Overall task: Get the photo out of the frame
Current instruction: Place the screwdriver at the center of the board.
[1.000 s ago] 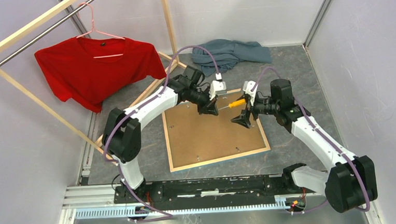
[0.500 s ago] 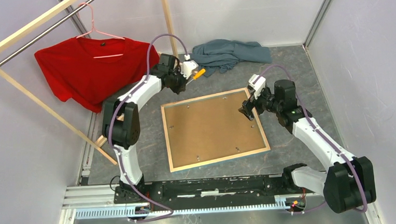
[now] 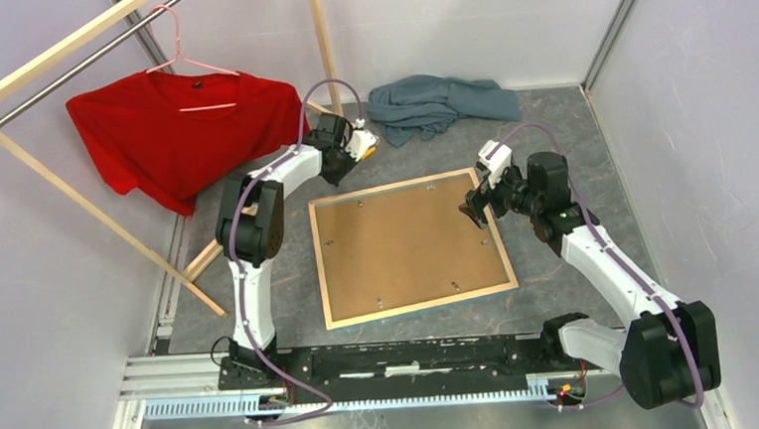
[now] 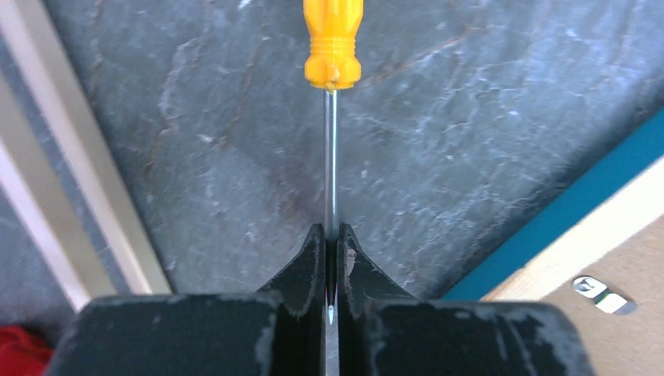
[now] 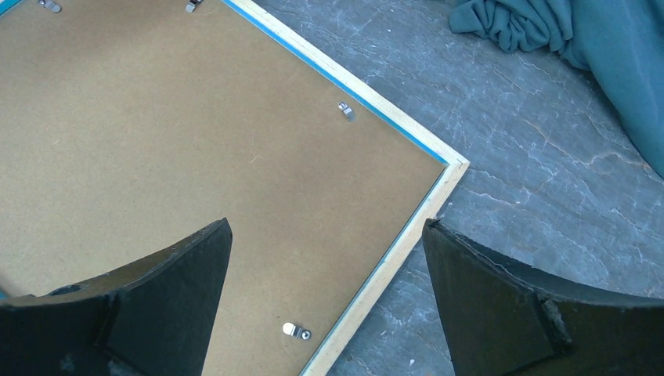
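The frame (image 3: 421, 306) lies face down on the grey surface, pale wood edges up and a thin blue rim (image 5: 368, 276) showing. A plain brown backing board (image 3: 407, 243) held by small metal clips (image 5: 296, 331) fills it, so the photo is hidden. My left gripper (image 3: 355, 148) is beyond the frame's far left corner (image 4: 579, 251). It is shut (image 4: 330, 235) on the thin metal shaft of a yellow-handled screwdriver (image 4: 333, 39). My right gripper (image 3: 475, 209) hovers over the frame's far right corner (image 5: 450, 164). It is wide open (image 5: 325, 227) and holds nothing.
A wooden clothes rack (image 3: 65, 189) with a red T-shirt (image 3: 176, 127) on a pink hanger stands at the left. One of its floor rails (image 4: 47, 157) runs close to my left gripper. A blue-grey cloth (image 3: 438, 101) lies crumpled at the back. Walls close in on both sides.
My left arm has swung from above the backing board to beyond the frame's far left corner, carrying the screwdriver. My right gripper drew back to the frame's far right corner, then stayed.
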Controlling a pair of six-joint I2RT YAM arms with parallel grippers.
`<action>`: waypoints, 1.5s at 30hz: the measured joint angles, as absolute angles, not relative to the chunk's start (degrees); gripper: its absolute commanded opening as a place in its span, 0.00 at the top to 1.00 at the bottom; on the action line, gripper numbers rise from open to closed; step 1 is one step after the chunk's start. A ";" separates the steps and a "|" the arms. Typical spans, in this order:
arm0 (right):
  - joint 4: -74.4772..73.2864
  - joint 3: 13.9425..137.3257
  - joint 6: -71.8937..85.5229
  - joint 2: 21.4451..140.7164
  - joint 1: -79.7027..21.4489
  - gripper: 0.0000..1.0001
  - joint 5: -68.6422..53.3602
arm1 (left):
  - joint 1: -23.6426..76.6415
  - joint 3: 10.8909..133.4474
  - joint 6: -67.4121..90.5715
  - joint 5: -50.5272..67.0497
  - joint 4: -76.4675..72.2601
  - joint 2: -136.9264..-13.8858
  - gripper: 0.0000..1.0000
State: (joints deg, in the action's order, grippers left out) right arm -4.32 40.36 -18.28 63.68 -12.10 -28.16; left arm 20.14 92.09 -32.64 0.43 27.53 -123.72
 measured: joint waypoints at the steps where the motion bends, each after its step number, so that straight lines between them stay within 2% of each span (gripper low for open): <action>1: -4.29 40.36 -18.28 63.68 -12.05 0.02 -28.12 | 20.08 92.25 -32.53 -0.30 27.33 -123.74 0.98; 7: -4.29 40.36 -18.31 63.24 -11.88 0.02 -27.90 | 19.27 93.23 -30.65 -4.78 25.76 -124.81 0.97; 13: -4.29 40.36 -18.41 63.13 -11.84 0.02 -27.88 | 19.07 95.02 -30.02 -7.49 25.17 -126.52 0.80; 17: -4.29 40.36 -18.46 63.02 -11.84 0.02 -27.88 | 19.07 95.61 -29.26 -8.69 25.15 -126.82 0.64; 25: -4.32 40.36 -18.72 62.94 -11.84 0.02 -27.86 | 19.05 96.12 -27.92 -8.99 24.97 -126.87 0.53; 32: -4.32 40.14 -19.38 62.94 -11.84 0.02 -27.79 | 19.05 96.23 -26.22 -5.41 25.91 -125.75 0.38; 40: -4.32 39.75 -20.25 62.94 -11.84 0.02 -25.30 | 19.77 93.60 -24.77 2.74 28.29 -115.81 0.29; 45: -4.32 39.72 -21.19 63.05 -11.81 0.06 -23.11 | 20.08 85.36 -25.17 9.80 28.93 -102.30 0.20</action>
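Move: My left hand is low over the floor, still pinching the screwdriver by its blade end, its middle about 5 cm ahead and 6 to the right. I'm taking the blade end to a spot roughly 3 cm ahead and 3 left. The board's centre lies some 17 cm back and 18 right, and the rack rail passes about 8 ahead and 7 left. From my right hand the spot is about 19 cm ahead, 31 left and 15 below. I carry the screwdriver with my left hand about 4 cm forward and left, low over the floor towards the rack rail, swinging it some 10 degrees counter-clockwise. Then I open the fingers to let go of the blade, and lift the hand about 12 cm while drawing back some 7 cm and a little right, opening wider. ##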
